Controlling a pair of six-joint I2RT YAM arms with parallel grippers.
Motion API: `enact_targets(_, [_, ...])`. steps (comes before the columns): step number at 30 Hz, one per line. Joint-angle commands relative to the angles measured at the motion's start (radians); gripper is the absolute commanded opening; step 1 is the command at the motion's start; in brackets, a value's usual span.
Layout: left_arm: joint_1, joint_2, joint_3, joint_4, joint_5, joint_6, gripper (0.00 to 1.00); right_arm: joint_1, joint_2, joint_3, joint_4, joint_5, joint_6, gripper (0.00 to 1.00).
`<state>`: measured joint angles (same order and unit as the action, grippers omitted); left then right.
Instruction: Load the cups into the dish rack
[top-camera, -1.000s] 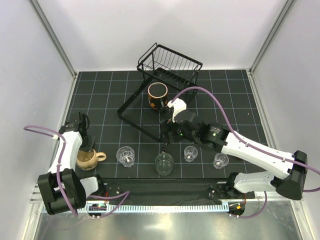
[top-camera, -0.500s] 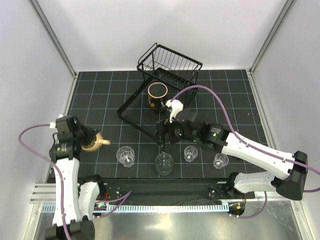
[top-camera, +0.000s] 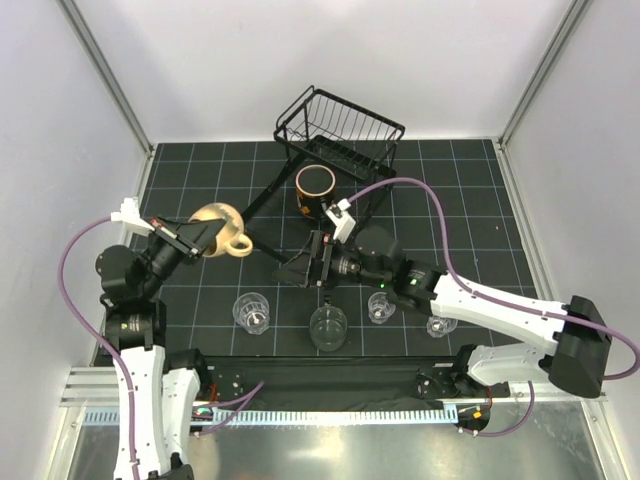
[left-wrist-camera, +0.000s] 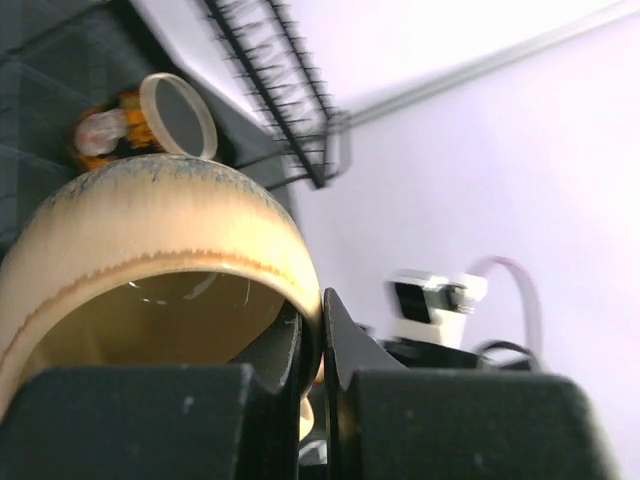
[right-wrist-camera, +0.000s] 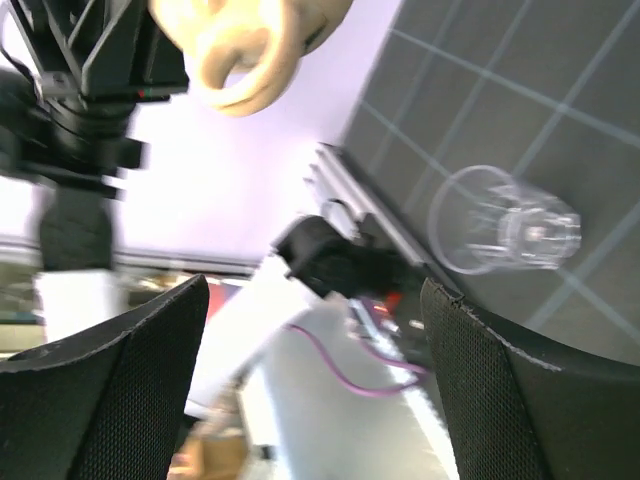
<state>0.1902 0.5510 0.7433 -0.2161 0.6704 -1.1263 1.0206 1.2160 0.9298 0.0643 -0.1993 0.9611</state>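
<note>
My left gripper (top-camera: 206, 236) is shut on the rim of the round beige handled mug (top-camera: 218, 226), one finger inside and one outside, and holds it in the air left of the dish rack (top-camera: 342, 128). The left wrist view shows that mug (left-wrist-camera: 150, 255) pinched in the gripper (left-wrist-camera: 322, 312), with the brown-rimmed cup (left-wrist-camera: 150, 118) and the rack (left-wrist-camera: 285, 95) beyond. The brown-rimmed cup (top-camera: 314, 190) stands inside the rack's flat lower frame. My right gripper (top-camera: 300, 266) is open and empty, pointing left at the mug (right-wrist-camera: 245, 45). Several clear tumblers (top-camera: 251, 311) (top-camera: 328, 327) (top-camera: 380, 307) stand along the front.
Another clear tumbler (top-camera: 440, 321) stands at the front right, under the right forearm. The right wrist view shows one tumbler (right-wrist-camera: 505, 222) on the black gridded mat and the left arm (right-wrist-camera: 85, 95) opposite. White walls close in the mat at both sides and the back.
My left gripper closed on the beige mug at the front left, lifted it and carried it up and right toward the rack. The right gripper swung left toward it, still open.
</note>
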Motion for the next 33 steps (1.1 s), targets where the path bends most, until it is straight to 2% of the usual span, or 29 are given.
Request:
enact_targets(1, [-0.005, -0.039, -0.059, 0.505, 0.106, -0.228, 0.0, 0.01, 0.034, -0.046, 0.337, -0.035, 0.26, 0.86])
enact_targets(4, [-0.006, -0.062, -0.105, 0.685, 0.086, -0.324, 0.0, 0.021, 0.045, -0.025, 0.347, 0.007, 0.275, 0.86])
enact_targets(11, [-0.014, -0.08, -0.111, 0.782, 0.103, -0.389, 0.01, 0.022, 0.063, 0.026, 0.358, 0.032, 0.287, 0.87])
enact_targets(14, [-0.029, -0.089, -0.113, 0.842, 0.11, -0.406, 0.0, 0.026, 0.089, 0.038, 0.423, 0.02, 0.307, 0.87])
enact_targets(23, [-0.041, -0.086, -0.105, 0.873, 0.135, -0.415, 0.01, 0.056, 0.149, 0.102, 0.535, -0.009, 0.334, 0.86])
enact_targets(27, [-0.054, -0.083, -0.105, 0.886, 0.138, -0.421, 0.0, 0.062, 0.209, 0.147, 0.591, -0.035, 0.346, 0.8])
enact_targets(33, [-0.06, -0.095, -0.12, 0.906, 0.141, -0.437, 0.0, 0.065, 0.275, 0.175, 0.666, -0.035, 0.373, 0.61])
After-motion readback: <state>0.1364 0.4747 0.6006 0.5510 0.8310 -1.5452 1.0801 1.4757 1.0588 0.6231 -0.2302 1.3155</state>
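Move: The left gripper already holds the tan mug by its rim; the open right gripper waits about 17 cm to its right, some 5 cm back and 6 cm lower. From the right gripper the tan mug is roughly 15 cm to the left, 6 cm ahead and 2 cm higher. Below it on the table stand the glass tumbler, 12 cm left and 4 cm back, and the glass jug, 5 cm right and 5 cm back; the black cup in the rack is some 23 cm ahead and 3 cm right. Raise both grippers together and bring them towards each other. Keep the left one's rim grip, lifting about 9 cm while drawing back and a little right, its fingers tipping up and turning clockwise. Take the right one up and left, tipping its fingers up some 25 degrees, until they straddle the tan mug's handle, and start closing them late. ##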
